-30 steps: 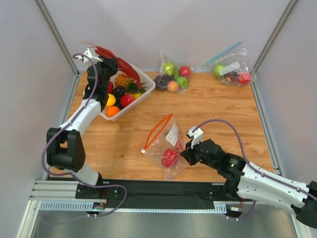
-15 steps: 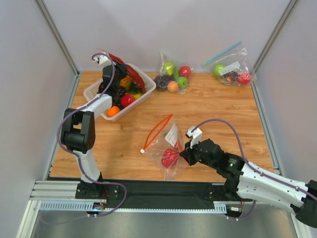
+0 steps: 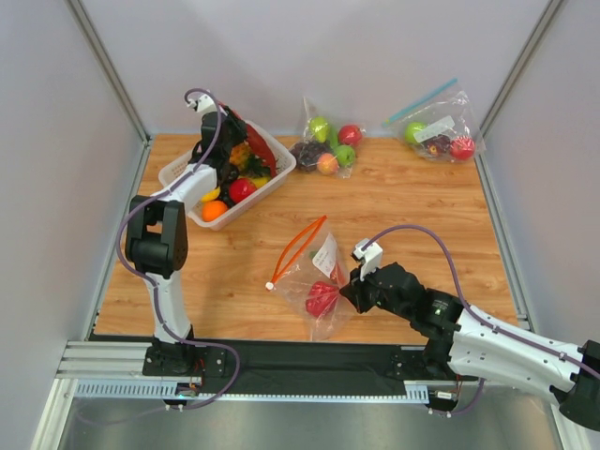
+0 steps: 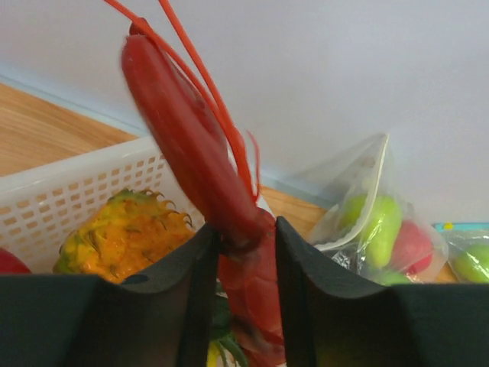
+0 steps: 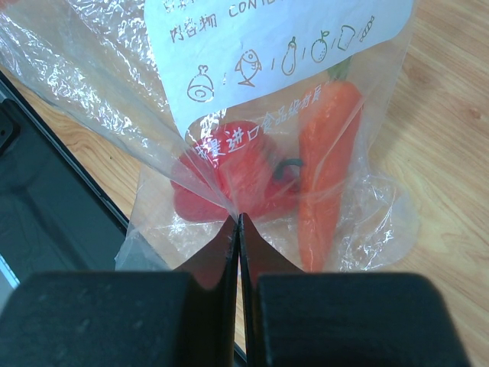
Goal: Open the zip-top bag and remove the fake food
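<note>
The zip-top bag lies near the table's front middle, its orange-red zip strip spread open. A red pepper-like piece and an orange carrot show inside it, under a white label. My right gripper is shut, pinching the bag's clear plastic at its near side. The dark-red lobster slants over the white basket at the back left. My left gripper is opening around the lobster's body, both fingers touching it.
The basket holds a pineapple and small round fruits. A clear bag of green apples and grapes sits at the back middle, and a blue-zipped bag at the back right. Grey walls enclose the table on three sides.
My left arm has swung right and down, bringing the lobster from above the basket's far-left corner to lie over the fruit. The right arm and the bag have not moved.
</note>
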{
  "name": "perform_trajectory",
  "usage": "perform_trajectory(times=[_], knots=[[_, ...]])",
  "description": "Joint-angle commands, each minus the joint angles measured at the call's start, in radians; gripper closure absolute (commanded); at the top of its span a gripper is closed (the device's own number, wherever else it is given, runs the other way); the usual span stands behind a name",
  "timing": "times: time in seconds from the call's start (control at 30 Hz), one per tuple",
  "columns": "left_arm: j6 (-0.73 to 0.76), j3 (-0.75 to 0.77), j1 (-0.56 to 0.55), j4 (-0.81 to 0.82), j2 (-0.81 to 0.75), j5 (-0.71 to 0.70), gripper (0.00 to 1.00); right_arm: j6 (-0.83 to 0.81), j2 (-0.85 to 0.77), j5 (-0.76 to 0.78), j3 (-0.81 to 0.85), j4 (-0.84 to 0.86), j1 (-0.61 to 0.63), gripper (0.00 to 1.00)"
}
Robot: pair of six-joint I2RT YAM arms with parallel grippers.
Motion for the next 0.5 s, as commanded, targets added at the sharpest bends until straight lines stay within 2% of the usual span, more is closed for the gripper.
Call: perform_trajectory(times=[0.0, 0.1, 0.17, 0.2, 0.23, 0.37, 0.4, 0.47], knots=[[0.007, 0.036, -0.006, -0.077, -0.016, 0.036, 0.57, -0.013, -0.006, 0.000, 0.007, 0.027, -0.006, 1.00], [0.012, 0.011, -0.005, -0.088, -0.037, 0.048, 0.42, -0.019, -0.014, 0.008, 0.009, 0.024, -0.004, 1.00], [0.018, 0.000, -0.006, -0.086, -0.055, 0.050, 0.38, -0.022, -0.019, 0.015, 0.012, 0.018, -0.006, 1.00], [0.021, -0.006, -0.005, -0.089, -0.063, 0.051, 0.19, -0.025, -0.020, 0.017, 0.014, 0.012, -0.006, 1.00], [0.027, -0.012, -0.005, -0.091, -0.068, 0.051, 0.15, -0.028, -0.023, 0.018, 0.017, 0.010, -0.006, 1.00], [0.029, -0.040, -0.002, -0.105, -0.117, 0.062, 0.13, -0.031, -0.038, 0.029, 0.021, 0.001, -0.006, 1.00], [0.032, -0.053, -0.002, -0.109, -0.129, 0.061, 0.05, -0.033, -0.038, 0.029, 0.023, -0.004, -0.006, 1.00], [0.044, -0.069, -0.002, -0.115, -0.169, 0.062, 0.04, -0.038, -0.043, 0.035, 0.027, -0.007, -0.006, 1.00]])
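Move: The left hand holds the red lobster over the laundry-style basket, whose middle lies about 8 cm back, 3 cm to its left and 14 cm below. In the basket, the pineapple sits some 2 cm back and 4 cm left, the big red apple about 8 cm back and 11 cm left. The fruit bag lies roughly 4 cm farther out and 25 cm right. From the right hand, the basket is about 36 cm ahead and 31 cm left. Down by some 2.5 cm towards the basket, then back towards the robot by about as much, the left hand spreads its slightly parted fingers to nearly full width and lets go of the lobster, while the wrist tips a little nose-down. The right hand stays where it is and keeps its pinch on the clear bag. ##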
